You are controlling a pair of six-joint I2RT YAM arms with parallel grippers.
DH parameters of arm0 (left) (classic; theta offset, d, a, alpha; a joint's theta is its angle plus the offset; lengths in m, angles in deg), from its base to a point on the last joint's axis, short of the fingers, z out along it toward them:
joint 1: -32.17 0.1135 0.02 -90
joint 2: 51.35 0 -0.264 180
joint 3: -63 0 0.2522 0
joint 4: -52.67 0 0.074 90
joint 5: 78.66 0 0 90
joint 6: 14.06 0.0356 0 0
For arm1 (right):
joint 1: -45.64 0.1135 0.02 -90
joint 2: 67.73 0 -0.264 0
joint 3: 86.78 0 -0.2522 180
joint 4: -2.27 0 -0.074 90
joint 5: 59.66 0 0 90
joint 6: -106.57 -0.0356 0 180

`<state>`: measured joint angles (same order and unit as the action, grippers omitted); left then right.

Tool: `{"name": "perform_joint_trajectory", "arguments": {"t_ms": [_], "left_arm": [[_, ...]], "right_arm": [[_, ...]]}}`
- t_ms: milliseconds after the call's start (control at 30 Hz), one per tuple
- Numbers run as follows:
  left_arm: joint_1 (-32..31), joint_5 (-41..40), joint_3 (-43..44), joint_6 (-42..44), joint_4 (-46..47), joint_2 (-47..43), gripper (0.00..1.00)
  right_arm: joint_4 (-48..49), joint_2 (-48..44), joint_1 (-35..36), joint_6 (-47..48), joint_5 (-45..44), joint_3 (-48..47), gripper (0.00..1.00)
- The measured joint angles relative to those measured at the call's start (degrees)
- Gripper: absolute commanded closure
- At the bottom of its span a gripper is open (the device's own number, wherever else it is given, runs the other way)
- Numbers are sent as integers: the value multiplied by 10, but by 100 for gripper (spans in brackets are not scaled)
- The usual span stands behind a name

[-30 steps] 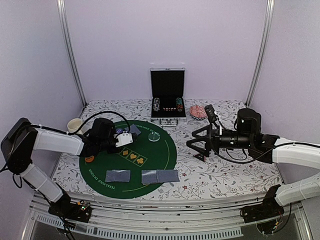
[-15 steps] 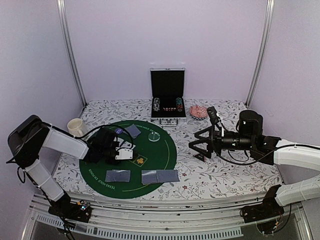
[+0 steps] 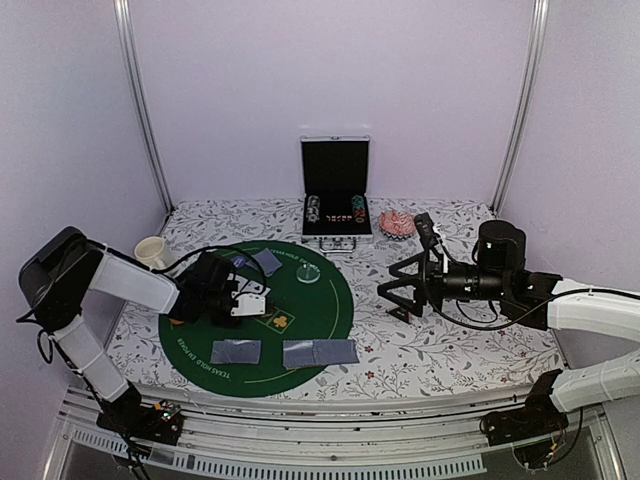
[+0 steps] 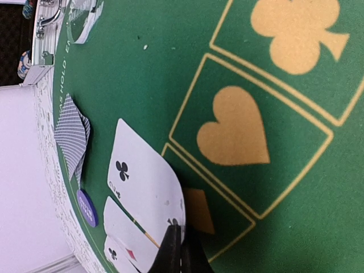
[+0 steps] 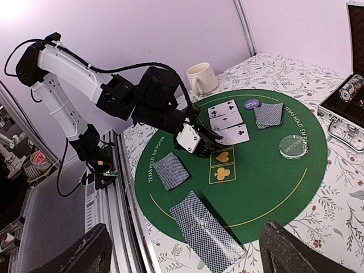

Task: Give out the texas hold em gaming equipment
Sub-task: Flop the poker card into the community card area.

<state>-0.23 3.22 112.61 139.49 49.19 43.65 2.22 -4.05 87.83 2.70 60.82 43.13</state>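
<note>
Three face-up cards lie in a row on the green mat (image 3: 320,310). My left gripper (image 4: 181,250) is shut on the corner of the nearest one, a club card (image 4: 142,182), low over the mat (image 5: 267,182). Beside them are a dark blue disc (image 4: 87,206) and a fanned pair of face-down cards (image 4: 72,133). More grey-blue card stacks (image 3: 236,351) (image 3: 320,351) rest at the mat's near edge. A pale clear disc (image 3: 311,274) lies near the mat's back right edge and an orange disc (image 3: 178,319) at its left rim. My right gripper (image 3: 400,288) hovers open and empty off the mat's right side.
An open aluminium case (image 3: 335,195) with stacked chips stands at the back centre, with a reddish patterned dish (image 3: 396,222) to its right. A white mug (image 3: 149,250) sits behind the left arm. The floral tablecloth (image 3: 450,350) surrounds the mat.
My left gripper has moved down to the mat with the club card, beside the other face-up cards. The right arm has barely shifted.
</note>
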Motion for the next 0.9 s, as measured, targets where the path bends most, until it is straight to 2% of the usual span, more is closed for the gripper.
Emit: {"name": "perform_joint_trajectory", "arguments": {"t_ms": [333,367,467,600,900], "left_arm": [[12,13,0,-3,-5,-2,100],[12,14,1,-4,-6,-2,98],[13,16,2,-5,-10,-2,76],[17,30,12,-18,-27,-12,60],[19,56,30,-27,-84,-28,42]], "right_arm": [[-5,-2,-1,0,-2,0,8],[-5,-3,-2,0,-3,0,8],[-8,-3,-2,0,-5,0,8],[-20,-3,-2,0,-15,0,8],[-42,-15,-2,0,-24,0,7]]}}
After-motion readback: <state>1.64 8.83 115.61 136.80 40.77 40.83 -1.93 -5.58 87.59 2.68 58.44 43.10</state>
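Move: The left hand, down at the felt, already holds the two of clubs by its near end. The printed middle community slot lies about 1 cm ahead, 3 cm right and 1 cm below. The heart slot is some 6 cm right and 1 cm back; the laid ace is about 6 cm ahead and 1 cm left. From the idle right hand, the middle slot is roughly 13 cm ahead, 33 cm left and 24 cm below. The left hand holds nearly still, then opens about halfway, releasing the card while lifting some 1 cm. ##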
